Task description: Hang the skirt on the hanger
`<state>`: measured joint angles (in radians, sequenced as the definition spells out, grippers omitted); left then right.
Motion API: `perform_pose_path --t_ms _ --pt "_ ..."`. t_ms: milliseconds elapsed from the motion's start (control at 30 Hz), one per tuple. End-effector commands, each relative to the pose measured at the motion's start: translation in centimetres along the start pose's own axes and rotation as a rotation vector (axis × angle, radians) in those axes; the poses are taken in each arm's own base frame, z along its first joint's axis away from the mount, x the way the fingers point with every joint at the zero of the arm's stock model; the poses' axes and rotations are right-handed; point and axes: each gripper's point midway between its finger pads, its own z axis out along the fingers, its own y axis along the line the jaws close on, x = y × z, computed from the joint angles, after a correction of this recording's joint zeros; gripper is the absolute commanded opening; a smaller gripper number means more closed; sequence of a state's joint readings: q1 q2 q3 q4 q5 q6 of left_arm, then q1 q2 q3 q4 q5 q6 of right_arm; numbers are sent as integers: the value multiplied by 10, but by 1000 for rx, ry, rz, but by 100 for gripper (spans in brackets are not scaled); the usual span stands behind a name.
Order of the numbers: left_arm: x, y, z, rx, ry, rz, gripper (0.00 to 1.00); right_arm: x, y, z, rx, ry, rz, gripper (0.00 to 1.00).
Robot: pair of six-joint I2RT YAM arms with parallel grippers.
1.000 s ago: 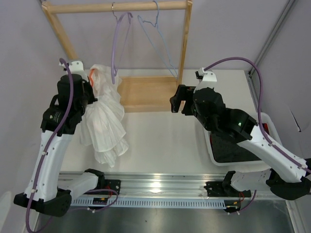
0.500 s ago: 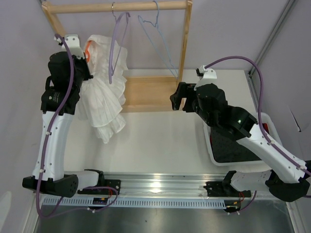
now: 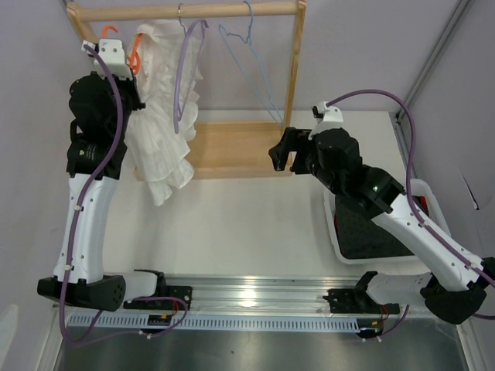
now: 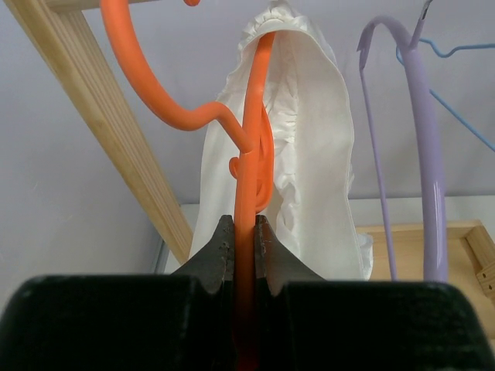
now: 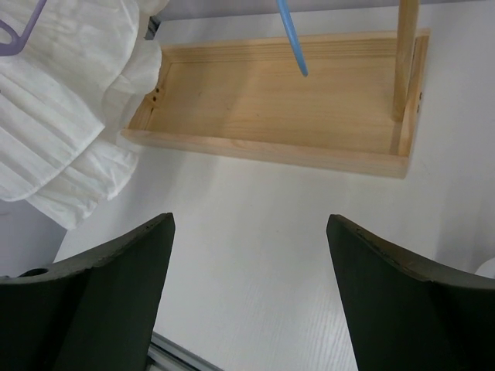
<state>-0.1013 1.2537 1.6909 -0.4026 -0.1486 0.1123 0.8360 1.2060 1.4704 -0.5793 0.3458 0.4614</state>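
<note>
The white skirt hangs on the orange hanger, high at the left of the wooden rack. My left gripper is shut on the hanger's near shoulder, seen as an orange strip pinched at the gripper. The skirt drapes just beyond it. The orange hook reaches up near the left end of the rail; I cannot tell whether it rests on it. My right gripper hovers open above the table, empty, with the skirt's hem to its left.
A purple hanger and a light blue wire hanger hang on the rail right of the skirt. The rack's wooden base tray lies behind the right gripper. A white bin with dark cloth sits under the right arm.
My left arm has lifted the hanger and skirt up and back, to the rail's left end. The right arm has barely shifted.
</note>
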Motion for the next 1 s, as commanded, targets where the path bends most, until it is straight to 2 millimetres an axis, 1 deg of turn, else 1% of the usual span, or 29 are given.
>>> perform_pose_path --t_ms 0,300,433,500,533,667,700,733,833,967 --pt "-53 4 3 11 -185 3 0 -12 9 3 -62 -40 7 86" --pt "-51 -4 32 45 -202 8 0 -13 -2 14 -67 -42 25 86" --pt "-52 -8 40 71 -225 1 0 -12 -9 19 -70 -45 38 86" --pt "-52 -5 45 67 -231 -5 0 -10 -12 23 -69 -41 46 86" --pt "-54 -3 45 62 -239 -11 0 -12 -11 23 -84 -45 50 86" --pt "-58 -4 48 97 -260 -37 0 -5 -15 29 -86 -38 60 86" --pt "-57 -3 51 96 -254 -36 0 -5 -16 30 -88 -37 61 86" --pt "-60 -3 51 97 -258 -38 0 -6 -17 31 -88 -38 61 86" --pt "-60 0 53 85 -262 -30 0 -6 -20 33 -91 -43 70 86" --pt "-66 1 53 79 -280 -24 0 -4 -18 38 -110 -34 74 85"
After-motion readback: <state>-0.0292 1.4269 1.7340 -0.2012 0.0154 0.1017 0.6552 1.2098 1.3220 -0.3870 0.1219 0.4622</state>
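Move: The wooden rail that the held orange hanger is meant for runs crosswise about 12 cm ahead of the left hand and 11 cm above it. The rack's left post stands some 10 cm to the hand's left, roughly 12 cm out; the purple hanger hangs about 11 cm to its right and 9 cm ahead, at near hand height. From the right hand, that same stretch of rail is around 22 cm ahead, 36 cm left and 22 cm up. Forward about 6.5 cm towards the rail goes the left hand, still pinching the orange hanger with the skirt on it, dipping some 2 cm on the way and then rising by as much as the reach slows. Its wrist turns slightly clockwise and tips up a little. The empty right hand, held open, eases about 3.5 cm forward and nearly 3 cm down. ##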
